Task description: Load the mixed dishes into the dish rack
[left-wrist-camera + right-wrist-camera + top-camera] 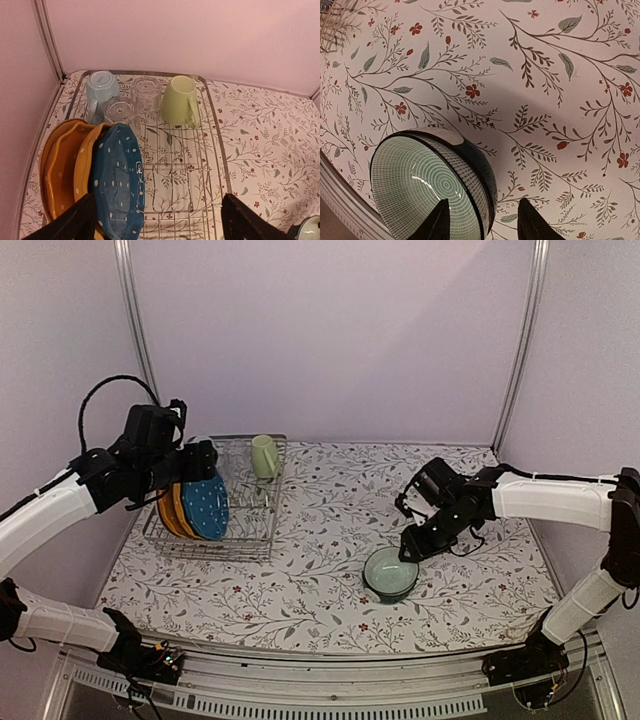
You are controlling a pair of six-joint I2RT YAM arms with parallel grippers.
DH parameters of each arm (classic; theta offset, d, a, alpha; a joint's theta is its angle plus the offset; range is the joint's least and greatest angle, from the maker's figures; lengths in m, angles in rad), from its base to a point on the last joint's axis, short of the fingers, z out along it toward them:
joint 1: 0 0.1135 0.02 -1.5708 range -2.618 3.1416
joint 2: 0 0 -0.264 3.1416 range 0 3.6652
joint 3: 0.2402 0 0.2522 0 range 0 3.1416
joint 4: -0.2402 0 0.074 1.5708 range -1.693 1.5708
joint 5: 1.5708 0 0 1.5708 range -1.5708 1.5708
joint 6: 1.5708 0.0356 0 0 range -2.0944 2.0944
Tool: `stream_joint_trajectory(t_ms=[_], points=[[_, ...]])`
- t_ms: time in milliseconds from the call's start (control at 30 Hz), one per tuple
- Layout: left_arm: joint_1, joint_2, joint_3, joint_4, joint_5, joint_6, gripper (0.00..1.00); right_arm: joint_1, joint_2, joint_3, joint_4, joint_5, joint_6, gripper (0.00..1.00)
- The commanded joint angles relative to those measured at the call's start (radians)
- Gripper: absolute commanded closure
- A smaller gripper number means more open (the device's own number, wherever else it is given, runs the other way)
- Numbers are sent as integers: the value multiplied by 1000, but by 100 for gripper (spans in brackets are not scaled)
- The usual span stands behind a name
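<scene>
The silver wire dish rack stands at the far left. It holds the upright tan plate, yellow dotted plates and blue dotted plate, a light blue mug, two clear glasses and a pale yellow-green mug. My left gripper is open and empty above the rack's near end, beside the blue plate. Two nested teal bowls with dark outsides sit on the table at the right. My right gripper is open and straddles their right rim, one finger over the inside, one outside.
The floral tablecloth covers the table. Bare wire rows lie to the right of the blue plate. Pink walls and metal posts bound the back. The table's front edge runs close to the bowls in the right wrist view.
</scene>
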Motion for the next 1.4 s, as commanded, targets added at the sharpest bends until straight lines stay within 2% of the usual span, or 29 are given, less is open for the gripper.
stream_joint_trajectory(t_ms=[0,300,767,1000,1200,1367], points=[[0,7,-34,16,44,9,14,24,35,-1,-33,61,16,58],[-1,20,-41,20,51,11,13,53,49,18,-51,77,19,74],[-1,38,-43,21,49,21,13,58,46,74,-84,104,13,93],[-1,36,-46,16,41,27,13,58,55,86,-89,104,9,100],[-1,34,-46,15,56,31,13,58,49,121,-98,103,-1,100],[-1,22,-43,29,136,27,9,58,4,171,-102,92,-28,100]])
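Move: The right hand, half open, already has the rim of the top green bowl between its fingertips; the bowl's middle lies about 4 cm to the left, 3 cm back and 3 cm below. The lower bowl sits directly under it, some 2 cm deeper. The dish rack's middle is roughly 40 cm left and 20 cm ahead of this hand. From the left hand, the top bowl is about 34 cm right, 12 cm back and 23 cm down. The right fingers shut on the top bowl's far right rim and pinch it, one finger inside and one outside, as the hand eases about 1.5 cm down and 1 cm back. The hand then comes up some 2 cm and forward about 1 cm with the rim held, the fingers having swung a little nearer vertical. Over the rack, the empty left hand stays wide open and sinks about 2.5 cm. ##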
